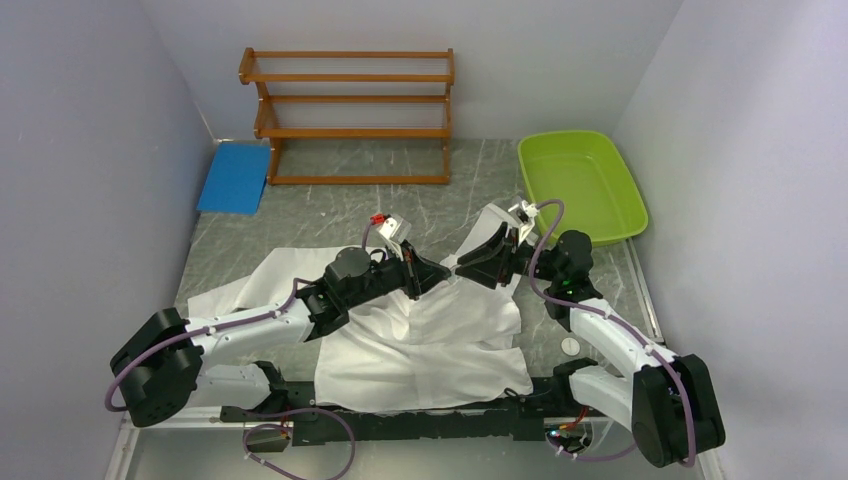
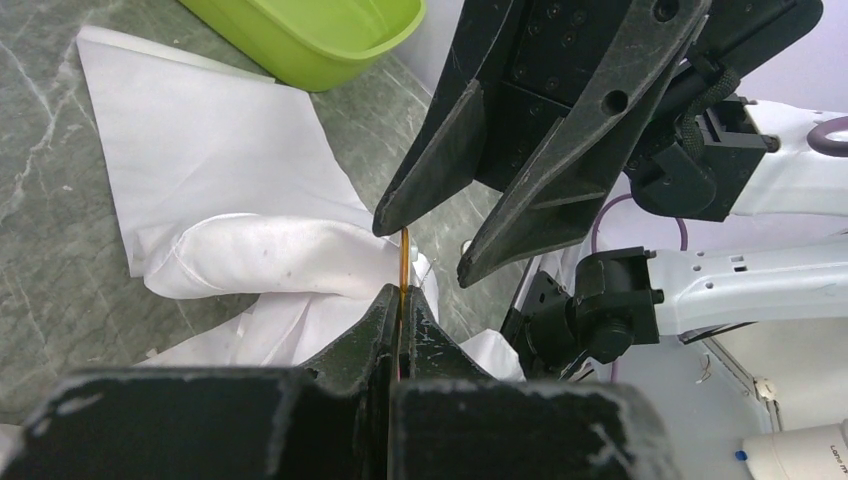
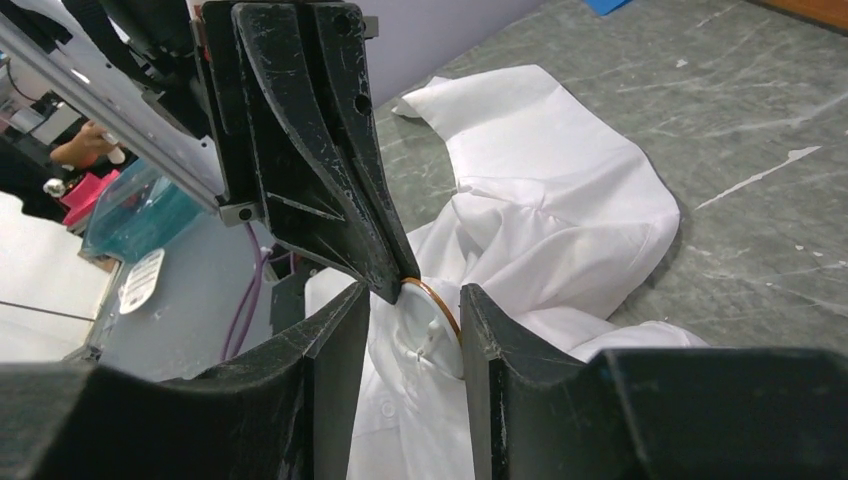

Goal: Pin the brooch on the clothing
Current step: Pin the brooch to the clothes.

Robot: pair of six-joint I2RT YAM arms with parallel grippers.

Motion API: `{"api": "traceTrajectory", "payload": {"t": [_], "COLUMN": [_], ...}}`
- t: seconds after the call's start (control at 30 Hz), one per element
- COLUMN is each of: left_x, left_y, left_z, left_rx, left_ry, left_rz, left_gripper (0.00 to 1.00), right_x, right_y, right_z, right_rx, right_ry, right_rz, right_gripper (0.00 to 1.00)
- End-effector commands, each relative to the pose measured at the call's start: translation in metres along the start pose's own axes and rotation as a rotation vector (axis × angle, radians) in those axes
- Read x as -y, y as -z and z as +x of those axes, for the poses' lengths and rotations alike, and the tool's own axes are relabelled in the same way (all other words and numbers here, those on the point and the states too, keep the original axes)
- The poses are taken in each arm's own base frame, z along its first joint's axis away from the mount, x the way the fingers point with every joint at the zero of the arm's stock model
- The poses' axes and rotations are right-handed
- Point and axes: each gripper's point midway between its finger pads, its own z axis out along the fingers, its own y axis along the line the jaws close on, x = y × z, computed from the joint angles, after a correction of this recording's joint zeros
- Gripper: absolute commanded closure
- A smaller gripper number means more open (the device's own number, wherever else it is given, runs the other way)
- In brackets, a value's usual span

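Note:
The brooch [image 3: 432, 322] is a thin round disc with an orange rim and a white back that carries a pin. My left gripper [image 2: 400, 295] is shut on its edge [image 2: 403, 258] and holds it upright above the clothing [image 1: 430, 340], a white crumpled shirt spread on the table. My right gripper [image 3: 413, 292] faces the left gripper [image 3: 395, 285] tip to tip, open, with one finger on each side of the disc. The disc leans against its right-hand finger [image 3: 478, 330], and the other finger stands apart from it. From above, both grippers [image 1: 447, 268] [image 1: 463, 266] meet over the shirt's collar area and hide the brooch.
A lime-green tub [image 1: 585, 185] stands at the back right, close to the shirt's far sleeve [image 2: 220, 190]. A wooden rack [image 1: 350, 115] is at the back wall with a blue pad [image 1: 233, 177] left of it. A small white disc [image 1: 570, 346] lies by the right arm.

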Motion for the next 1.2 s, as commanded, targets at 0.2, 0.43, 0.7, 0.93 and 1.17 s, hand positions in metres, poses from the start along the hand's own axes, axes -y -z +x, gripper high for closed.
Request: {"api": "traceTrajectory", "payload": {"t": [0.2, 0.43, 0.7, 0.93, 1.17], "left_x": [0.023, 0.023, 0.013, 0.008, 0.011], "left_y": [0.004, 0.004, 0.006, 0.014, 0.018], "left_z": [-0.028, -0.028, -0.023, -0.019, -0.013], "left_rx": [0.085, 0.080, 0.053, -0.003, -0.093], "left_ry": [-0.017, -0.021, -0.046, -0.086, -0.147], "left_rz": [0.080, 0.078, 0.030, 0.035, 0.159], "left_gripper": [0.97, 0.97, 0.93, 0.57, 0.51], "right_x": [-0.004, -0.005, -0.007, -0.010, -0.016], "right_y": [0.000, -0.002, -0.003, -0.002, -0.001], "right_z": [0.005, 0.005, -0.002, -0.001, -0.004], "right_rx": [-0.037, -0.039, -0.039, -0.068, -0.069], "right_ry": [0.086, 0.079, 0.088, 0.106, 0.107], "right_rz": [-0.085, -0.121, -0.120, -0.115, -0.140], "right_gripper": [0.59, 0.71, 1.00, 1.00, 1.00]}}
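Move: The brooch is still pinched edge-on in the left fingertips, its middle about 2 cm to the right of that hand and 1 cm ahead. From the half-open right hand it lies some 2 cm to the left and 1 cm lower, with gathered shirt cloth hanging right beneath it, about 6 cm below that hand. The flat sleeve lies roughly 20 cm ahead and 9 cm to the right of the right hand, on the table some 18 cm below. The right hand sinks about 1.5 cm around the brooch while easing back 1 cm and turning slightly counter-clockwise, then shuts its fingers on the rim and keeps the pinch. The left hand holds the brooch almost still until that grip has closed, then opens its fingers to nearly half and draws off about 2 cm to its left, letting go of the brooch. ##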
